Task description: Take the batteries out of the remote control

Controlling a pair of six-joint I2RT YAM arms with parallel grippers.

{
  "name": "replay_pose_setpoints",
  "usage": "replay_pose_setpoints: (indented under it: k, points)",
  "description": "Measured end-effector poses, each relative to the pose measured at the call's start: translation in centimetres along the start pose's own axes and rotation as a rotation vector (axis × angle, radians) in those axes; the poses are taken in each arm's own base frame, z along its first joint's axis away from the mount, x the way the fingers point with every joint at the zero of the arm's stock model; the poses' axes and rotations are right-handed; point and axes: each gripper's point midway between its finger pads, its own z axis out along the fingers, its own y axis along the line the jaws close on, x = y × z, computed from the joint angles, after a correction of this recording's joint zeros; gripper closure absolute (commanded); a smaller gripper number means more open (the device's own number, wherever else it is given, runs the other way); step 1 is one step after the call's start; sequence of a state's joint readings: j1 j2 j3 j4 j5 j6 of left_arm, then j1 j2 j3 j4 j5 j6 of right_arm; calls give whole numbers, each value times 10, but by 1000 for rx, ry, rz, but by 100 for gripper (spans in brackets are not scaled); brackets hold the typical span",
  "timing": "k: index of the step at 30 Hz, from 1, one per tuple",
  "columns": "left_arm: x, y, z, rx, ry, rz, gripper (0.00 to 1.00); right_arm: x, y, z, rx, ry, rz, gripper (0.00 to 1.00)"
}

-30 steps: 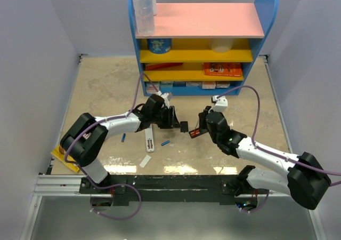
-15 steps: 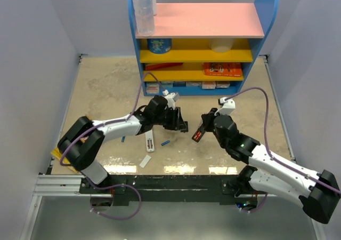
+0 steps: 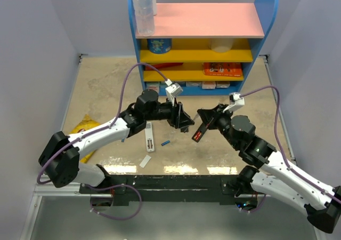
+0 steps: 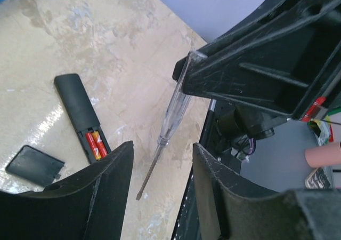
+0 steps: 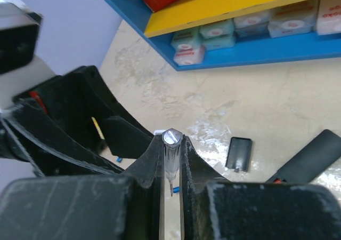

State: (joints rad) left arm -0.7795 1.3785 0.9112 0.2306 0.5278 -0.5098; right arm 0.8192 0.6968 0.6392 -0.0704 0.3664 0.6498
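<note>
A black remote control (image 4: 79, 105) lies on the table with its back open and two red batteries (image 4: 96, 145) in the bay. Its black cover (image 4: 33, 166) lies beside it. In the top view the remote (image 3: 197, 134) sits just below both grippers. My right gripper (image 5: 171, 138) is shut on the clear handle of a screwdriver (image 4: 171, 117), blade pointing down. My left gripper (image 4: 162, 154) is open with the screwdriver between its fingers, close to the left of the right gripper (image 3: 205, 118). A white remote (image 3: 149, 137) lies further left with a loose blue battery (image 3: 165, 143) next to it.
A blue shelf unit (image 3: 197, 42) with boxes stands at the back, a clear bottle (image 3: 143, 8) on top of it. A white battery cover (image 3: 145, 161) lies near the front edge. A yellow packet (image 3: 84, 127) lies at the left, partly under my left arm.
My left arm has stretched out and its gripper has shifted right and opened wider. My right arm has risen, its gripper still shut on the screwdriver.
</note>
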Motion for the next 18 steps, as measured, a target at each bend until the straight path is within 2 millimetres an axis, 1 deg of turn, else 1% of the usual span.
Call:
replay_pose_setpoints:
  k: [1,4,6,7,8,10,11,13,14,15,17,18]
  points:
    - [4,0,1,1,15,1,48,1,2,0,-10,7,11,100]
    - [12,-2,3,5,38,6,54,-1,11,-4,-50,11,49,100]
    - [13,-3,3,11,43,10,63,-3,16,-7,-72,7,71,100]
    - [13,-4,3,13,43,11,66,-5,19,-9,-86,6,84,100]
    - [13,-5,3,19,46,13,73,-6,19,-10,-92,1,91,100]
    - [12,-10,4,39,43,23,80,-7,20,-13,-100,-4,107,100]
    - [12,-13,4,52,44,27,90,-7,19,-15,-101,-7,114,100]
    - [13,-18,4,79,47,38,98,-7,19,-17,-106,-8,121,91]
    - [13,-22,4,100,50,50,100,-7,20,-17,-109,-5,124,84]
    - [13,-24,4,112,52,59,100,-7,21,-17,-113,-1,127,70]
    - [15,-25,3,127,57,69,100,-5,21,-17,-108,20,112,56]
    - [15,-25,3,128,52,75,100,-3,22,-17,-103,41,102,46]
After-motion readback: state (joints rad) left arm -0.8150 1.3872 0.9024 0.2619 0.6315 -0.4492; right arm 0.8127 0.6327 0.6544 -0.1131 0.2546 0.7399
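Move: The screwdriver, held by its clear handle in the right fingers, hangs tip-down about 3 cm to the right of the open left fingers and level with them front to back and in height. The left fingertips are some 3 cm back, 3 cm left and 5 cm below the right hand. From the left hand, the black remote lies about 9 cm ahead, 7 cm right and 19 cm below; its cover is 8 cm ahead, 2 cm left and 20 cm below. The screwdriver's shaft, just below the handle, is pinched by the left fingers, which draw back about 3 cm and slightly right, turn a little clockwise and shut. The right hand carries the handle back about 2 cm and up nearly as much, rolling slightly left side up, and only at the very end starts to spread its fingers around the handle. ##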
